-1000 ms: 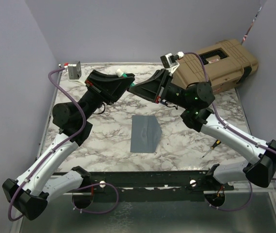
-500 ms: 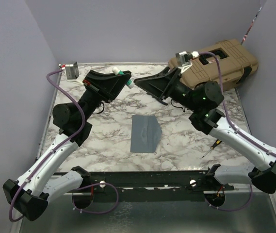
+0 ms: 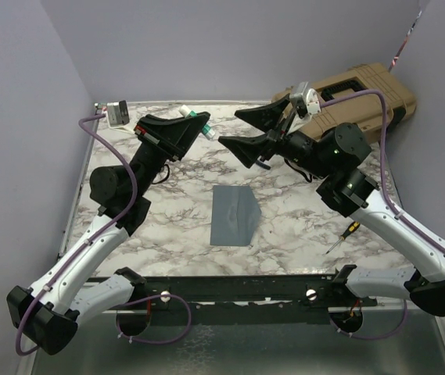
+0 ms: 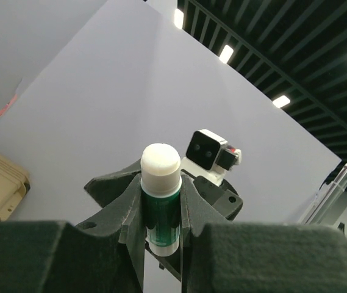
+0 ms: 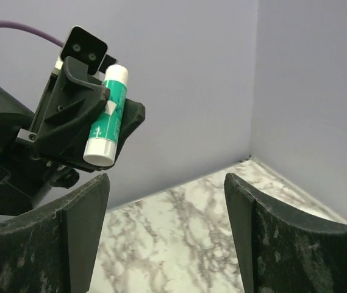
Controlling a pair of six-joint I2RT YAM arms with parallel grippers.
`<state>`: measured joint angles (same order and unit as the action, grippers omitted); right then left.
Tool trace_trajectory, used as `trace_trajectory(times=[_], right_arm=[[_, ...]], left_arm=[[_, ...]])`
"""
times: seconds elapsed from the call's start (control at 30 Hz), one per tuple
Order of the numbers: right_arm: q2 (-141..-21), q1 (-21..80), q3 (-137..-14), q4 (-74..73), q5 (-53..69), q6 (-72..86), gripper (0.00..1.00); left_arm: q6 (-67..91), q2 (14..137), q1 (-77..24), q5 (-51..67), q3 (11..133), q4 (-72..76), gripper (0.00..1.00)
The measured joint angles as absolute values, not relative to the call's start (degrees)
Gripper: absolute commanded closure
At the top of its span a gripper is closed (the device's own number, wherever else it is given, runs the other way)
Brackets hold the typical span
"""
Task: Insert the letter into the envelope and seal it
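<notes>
The grey-blue envelope (image 3: 234,216) lies flat on the marble table, mid-way between the arms. The letter is out of view. Raised over the back of the table, my left gripper (image 3: 201,125) is shut on a green glue stick (image 3: 195,117) with white ends. In the left wrist view the glue stick (image 4: 160,198) stands upright between the fingers (image 4: 121,220). My right gripper (image 3: 231,129) faces it from the right, open and empty, a short way off. The right wrist view shows the glue stick (image 5: 108,116) held in the left gripper, up and left of the right gripper (image 5: 167,183).
A tan hard case (image 3: 355,98) sits at the back right corner. A small screwdriver (image 3: 339,237) lies on the table to the right of the envelope. Purple-grey walls close the back and sides.
My right gripper has opened wide and drawn back to the right from the glue stick. The left gripper has kept its hold and shifted slightly. The envelope has not moved.
</notes>
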<state>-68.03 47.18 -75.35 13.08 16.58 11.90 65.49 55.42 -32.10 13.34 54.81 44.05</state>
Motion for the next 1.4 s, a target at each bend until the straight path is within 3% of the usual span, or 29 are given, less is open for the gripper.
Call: trace_trajectory(times=[0.47,0.53,0.73,0.93,1.0,1.07,1.17,1.3,1.4], right_arm=[[-70.6,50.3,-76.4,17.1,17.2,-4.8,0.22],[-71.1,51.7,-76.4,17.6,16.8,-7.0,0.27],[-73.1,53.9,-76.5,18.9,13.5,-12.0,0.57],[-75.4,54.4,-78.7,18.0,11.4,-14.2,0.64],[-75.7,54.7,-79.0,17.7,11.0,-14.8,0.71],[-75.9,55.0,-79.5,17.0,10.7,-15.1,0.84],[-76.6,55.2,-81.1,15.3,9.0,-14.9,0.98],[-77.4,55.4,-83.7,12.8,6.0,-14.4,1.0],[-77.3,55.1,-85.4,10.5,4.4,-14.0,1.0]], left_arm=[[80.3,56.6,-32.1,6.4,50.9,41.3,1.0],[81.7,56.6,-32.1,6.1,50.9,40.9,1.0],[83.4,56.5,-32.1,5.6,50.9,40.1,1.0],[83.5,56.2,-31.9,4.4,50.9,39.1,1.0],[83.5,56.1,-31.9,4.4,50.9,39.0,1.0],[83.5,56.1,-31.9,4.0,50.9,38.9,0.92],[83.3,56.1,-31.7,3.1,50.9,38.7,0.58],[82.6,55.4,-31.6,2.5,50.9,37.1,0.17],[81.1,54.4,-31.9,2.6,50.9,35.5,0.04]])
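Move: The glue stick is gripped near its middle in the left fingers, right at that hand's point. The open right gripper, where it is to be taken, lies about 7 cm to the left hand's right, 1 cm ahead and 4 cm lower. From the right gripper, the glue stick is some 7 cm left, 1 cm back and 4 cm up. The envelope lies on the table some 48 cm below the right gripper, 4 cm ahead and level sideways. Bring the left gripper, still holding the glue stick, forward and down about 4 cm each way, tipping it forward some 20 degrees to present the lower end. Take the right gripper left towards that end, then slightly forward, turning its wrist; shut its fingers on the end, and only then open the left fingers wide. ##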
